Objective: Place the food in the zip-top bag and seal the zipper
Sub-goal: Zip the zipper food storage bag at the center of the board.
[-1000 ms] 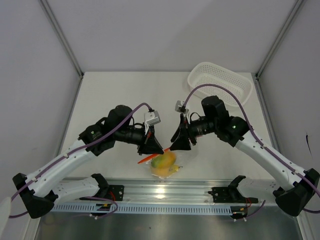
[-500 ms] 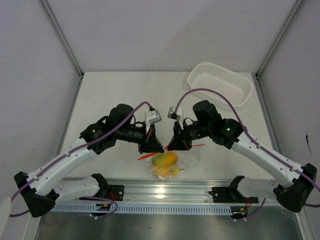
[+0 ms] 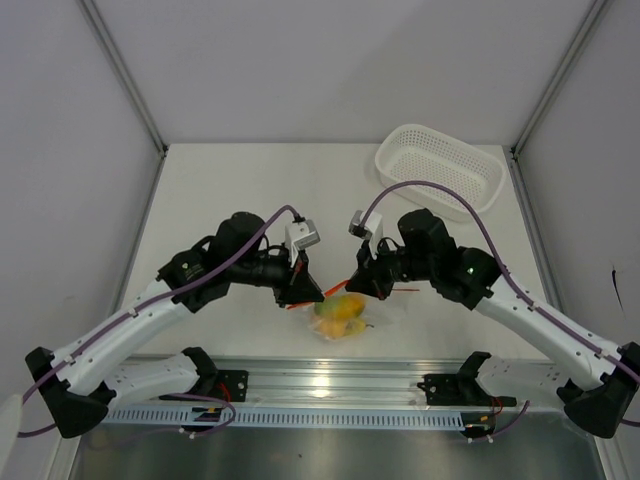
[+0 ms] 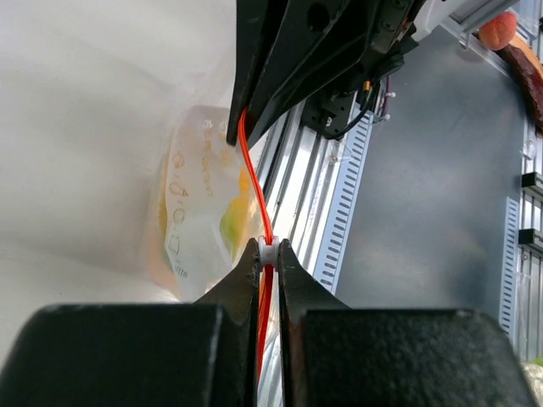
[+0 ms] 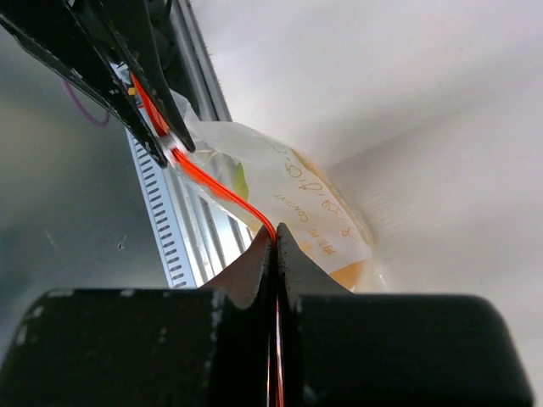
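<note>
The clear zip-top bag (image 3: 345,318) hangs between my two grippers near the table's front edge. The orange-yellow and green food (image 3: 340,311) shows inside it; I cannot tell how many pieces. My left gripper (image 3: 308,292) is shut on the red-orange zipper (image 4: 253,182), pinching a small white slider on the strip. My right gripper (image 3: 362,288) is shut on the same zipper (image 5: 216,188) further along. The strip runs taut between the two. The bag (image 4: 199,212) hangs below it, and in the right wrist view the bag (image 5: 297,203) shows printed writing.
A white perforated basket (image 3: 438,169) stands at the back right. A metal rail (image 3: 340,385) runs along the table's front edge just below the bag. Grey walls close in both sides.
My right gripper has shifted back to the right and a little up after coming close to the left one. The bag and both grippers now sit slightly higher and further from the rail.
</note>
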### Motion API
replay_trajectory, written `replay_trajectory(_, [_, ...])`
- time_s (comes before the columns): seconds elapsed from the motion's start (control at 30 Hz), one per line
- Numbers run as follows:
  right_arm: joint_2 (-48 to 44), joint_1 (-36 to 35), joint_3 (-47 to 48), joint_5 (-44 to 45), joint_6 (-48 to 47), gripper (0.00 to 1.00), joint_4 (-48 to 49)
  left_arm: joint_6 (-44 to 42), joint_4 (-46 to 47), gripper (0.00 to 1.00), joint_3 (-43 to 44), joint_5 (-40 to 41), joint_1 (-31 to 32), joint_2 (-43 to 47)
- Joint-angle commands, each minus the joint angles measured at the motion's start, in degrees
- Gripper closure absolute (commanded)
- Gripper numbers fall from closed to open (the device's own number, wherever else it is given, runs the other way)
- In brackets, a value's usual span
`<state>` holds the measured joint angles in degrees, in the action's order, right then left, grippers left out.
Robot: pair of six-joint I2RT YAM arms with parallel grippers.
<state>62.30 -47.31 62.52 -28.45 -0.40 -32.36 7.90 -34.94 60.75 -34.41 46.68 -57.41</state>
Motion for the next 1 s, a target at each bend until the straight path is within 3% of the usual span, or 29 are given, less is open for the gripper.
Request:
replay_trajectory(0.0, [-2.8,0.6,-0.6,7.0,0.1,1.0,0.6,-0.3,-3.1,0.95,-0.5,2.0,0.1,3.3])
replay_trajectory(0.53, [-6.0,1.2,-4.2,11.0,4.6,1.0,2.9,5.5,-8.5,0.88,-5.1,16.9,0.0,14.7])
replay_trajectory(0.6, [-6.1,1.1,-5.4,9.8,6.1,1.0,5.5,6.0,-8.7,0.79,-5.0,17.3,0.0,15.1])
replay_trajectory(0.67, [-5.4,1.0,-5.8,7.9,6.9,1.0,7.1,6.4,-8.1,0.58,-5.2,17.4,0.0,15.7])
replay_trajectory(0.73, [-4.2,1.1,-5.2,7.2,7.2,1.0,7.8,6.4,-7.7,0.5,-5.3,17.0,0.0,16.0])
replay_trajectory(0.83, [-1.8,1.1,-3.4,7.2,7.1,1.0,8.0,6.6,-6.5,0.2,-5.3,20.0,0.0,17.1])
replay_trajectory(0.87, [-1.1,1.2,-2.8,7.3,7.2,1.0,8.0,6.8,-6.5,0.01,-5.2,21.7,0.0,18.0])
replay_trajectory(0.97, [1.6,2.0,-0.5,7.4,7.1,1.0,8.1,6.6,-6.8,0.0,-4.4,28.8,0.0,20.0])
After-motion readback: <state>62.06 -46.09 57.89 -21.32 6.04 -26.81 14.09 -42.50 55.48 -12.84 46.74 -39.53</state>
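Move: The left fingers already grip the white slider; the left end of the zipper, where it is being taken, lies about 7 cm to their left and 2 cm back, level with them. The right gripper pinches the strip about 6 cm to the left hand's right and 3 cm ahead. Below in the bag, some 10 cm down, the mango lies about 4 cm right and 1 cm back, the lemon 6 cm right and 4 cm back. From the right hand the zipper's left end is some 13 cm left and 5 cm back. The left hand, still pinching the slider, draws it leftward along the red strip away from the right gripper, about 5 cm at nearly constant height, then spreads its fingers wide and lets go while easing on left to some 7 cm in all, the wrist swinging about 20 degrees counter-clockwise. The right hand keeps its shut pinch on the strip throughout, shifting a little to the right against the pull, then going forward and down about 2 cm each as it turns roughly 10 degrees clockwise. ##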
